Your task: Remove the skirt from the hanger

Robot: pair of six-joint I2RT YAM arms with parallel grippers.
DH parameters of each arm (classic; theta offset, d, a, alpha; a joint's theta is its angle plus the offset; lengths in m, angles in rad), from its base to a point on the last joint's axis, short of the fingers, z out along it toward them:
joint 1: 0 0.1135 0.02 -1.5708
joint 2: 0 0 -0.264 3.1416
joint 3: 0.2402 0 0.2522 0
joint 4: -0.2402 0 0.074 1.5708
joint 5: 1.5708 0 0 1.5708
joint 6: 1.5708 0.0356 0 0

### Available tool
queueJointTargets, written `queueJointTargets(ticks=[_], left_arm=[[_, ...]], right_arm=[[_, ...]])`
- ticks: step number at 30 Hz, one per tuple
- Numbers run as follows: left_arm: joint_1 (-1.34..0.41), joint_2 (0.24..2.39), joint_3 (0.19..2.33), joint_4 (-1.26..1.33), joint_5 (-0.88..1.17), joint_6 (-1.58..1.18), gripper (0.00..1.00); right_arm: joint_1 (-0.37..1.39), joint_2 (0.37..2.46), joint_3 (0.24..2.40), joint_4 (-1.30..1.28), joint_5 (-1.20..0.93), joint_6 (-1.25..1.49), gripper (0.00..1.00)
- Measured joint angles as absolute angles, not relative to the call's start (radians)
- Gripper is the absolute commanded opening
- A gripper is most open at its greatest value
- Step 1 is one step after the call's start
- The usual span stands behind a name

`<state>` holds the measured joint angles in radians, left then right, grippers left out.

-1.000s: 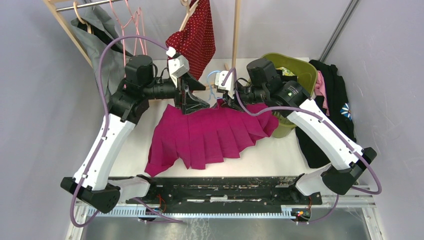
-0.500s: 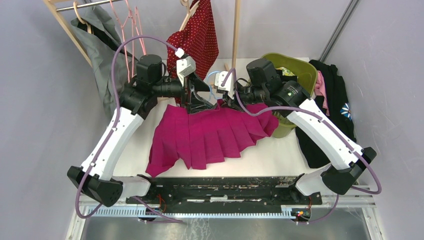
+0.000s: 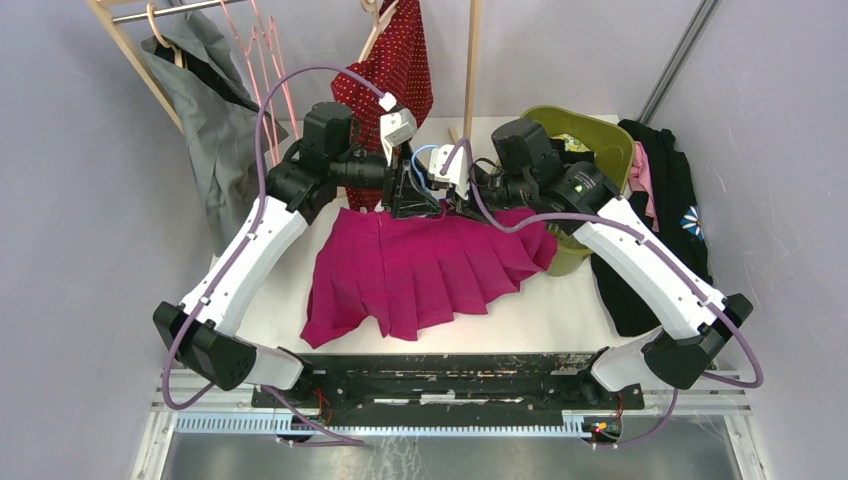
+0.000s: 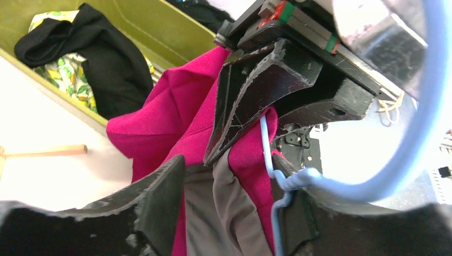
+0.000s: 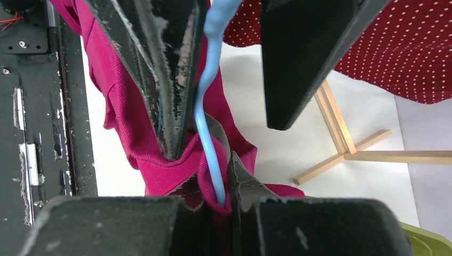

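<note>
The magenta pleated skirt [image 3: 430,265] hangs over the table, its waistband lifted at the far edge. A light blue wire hanger [image 3: 422,158] runs through that waistband. My right gripper [image 3: 455,200] is shut on the skirt's waistband, with the hanger wire [image 5: 205,122] caught in the pinched fold. In the right wrist view the right gripper [image 5: 230,197] grips the fabric [image 5: 122,122]. My left gripper [image 3: 420,195] sits right beside it. In the left wrist view the left gripper [image 4: 229,213] is open, with the grey-lined waistband [image 4: 176,122] and the hanger [image 4: 301,177] between its fingers.
A green basket [image 3: 600,135] of clothes stands at the back right, with black clothing [image 3: 670,190] draped beside it. A red dotted garment [image 3: 395,70] hangs behind the grippers by a wooden post [image 3: 472,60]. A grey garment [image 3: 205,90] and pink hangers [image 3: 265,60] hang at the back left.
My left arm has moved right along the waistband until its gripper is next to the right one. The skirt's left side shifted a little right. The right arm has stayed still.
</note>
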<state>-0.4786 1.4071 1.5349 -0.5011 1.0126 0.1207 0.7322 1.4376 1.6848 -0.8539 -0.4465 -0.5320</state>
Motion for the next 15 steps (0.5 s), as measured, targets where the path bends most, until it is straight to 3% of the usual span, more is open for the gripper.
queueJointTargets(ticks=[11, 15], left_arm=[[-0.525, 1.360, 1.517, -0.547, 0.736, 0.141, 0.37], [-0.527, 1.361, 1.512, -0.563, 0.700, 0.178, 0.21]], right_arm=[[0.725, 1.452, 1.685, -0.839, -0.385, -0.533, 0.01], [0.723, 1.459, 1.685, -0.830, -0.364, -0.533, 0.01]])
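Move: The blue hanger's neck already passes between the open left fingers, about 1 cm back from their middle and level with it. From the right hand it lies some 5 cm to the left and 3 cm up. From the left hand, the magenta skirt's middle hangs roughly 12 cm back and 12 cm below, the green basket stands about 8 cm ahead and 32 cm right, well below, and the red dotted dress hangs some 15 cm ahead, 7 cm left. Left fingers narrow around the hanger, easing forward and down 2 cm; the right, still pinching skirt, follows forward. ##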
